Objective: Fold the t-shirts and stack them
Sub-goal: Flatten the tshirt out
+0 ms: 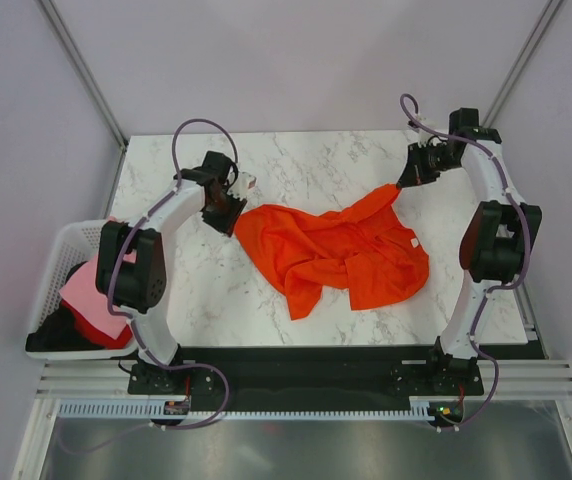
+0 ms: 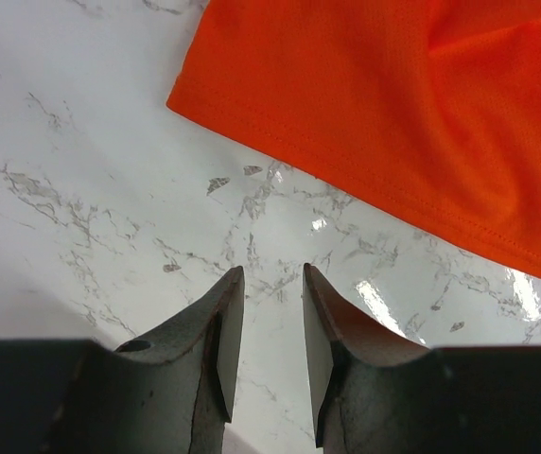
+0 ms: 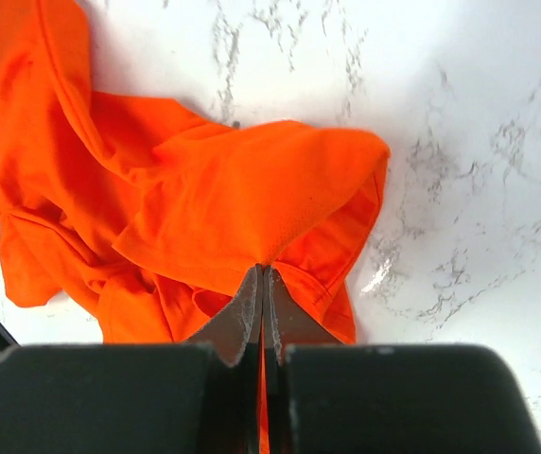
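Note:
An orange t-shirt (image 1: 341, 250) lies crumpled on the middle of the marble table, with a small white label at its right side. My right gripper (image 1: 402, 184) is shut on the shirt's far right corner and holds it pulled up and back; the right wrist view shows the jaws pinching orange cloth (image 3: 252, 199). My left gripper (image 1: 234, 222) is open and empty just left of the shirt's left edge; in the left wrist view its hem (image 2: 365, 123) lies ahead of the fingers, apart from them. Pink (image 1: 91, 290), red and black shirts lie in the basket.
A white lattice basket (image 1: 58, 262) stands off the table's left edge beside the left arm. The enclosure walls stand close around the table (image 1: 316, 160).

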### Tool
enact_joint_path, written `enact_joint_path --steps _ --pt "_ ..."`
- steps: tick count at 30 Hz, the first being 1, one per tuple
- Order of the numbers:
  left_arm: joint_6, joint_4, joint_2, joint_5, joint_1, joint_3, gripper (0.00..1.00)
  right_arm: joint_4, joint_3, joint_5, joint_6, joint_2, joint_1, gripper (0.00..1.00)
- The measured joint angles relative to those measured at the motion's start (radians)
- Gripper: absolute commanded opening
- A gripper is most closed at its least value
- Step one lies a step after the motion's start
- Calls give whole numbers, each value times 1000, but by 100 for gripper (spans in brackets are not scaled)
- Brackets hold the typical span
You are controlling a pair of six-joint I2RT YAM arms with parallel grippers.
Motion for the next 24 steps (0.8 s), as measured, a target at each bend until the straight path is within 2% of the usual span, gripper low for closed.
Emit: enact_joint_path --steps 5,14,24 --pt "-4 16 45 -8 8 26 39 5 13 -19 1 -23 15 0" --pt "-15 18 255 3 53 235 39 4 13 -19 0 -22 28 0" --pt "-23 -10 359 36 88 340 38 3 12 -15 0 -22 28 0"
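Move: Ahead of the half-open left hand, about 8 cm out, some 1 cm to its left and 5 cm lower, lies the left corner of the orange t-shirt. The shirt's near hem corner is roughly 20 cm back and 19 cm to that hand's right; the pink t-shirt in the white bin is some 36 cm to its left and 11 cm back. From the right hand, which already pinches the shirt's far right part in the air, the left corner lies about 41 cm left, 3 cm back and 11 cm below. Reaching forward about 8 cm while sinking some 5 cm, the left hand comes over the shirt's left corner, turning slightly counter-clockwise, with its fingers kept partly open and the corner ending by its right fingertip. The right hand keeps its pinch, eases about 1.5 cm left and up at first, then holds still. ##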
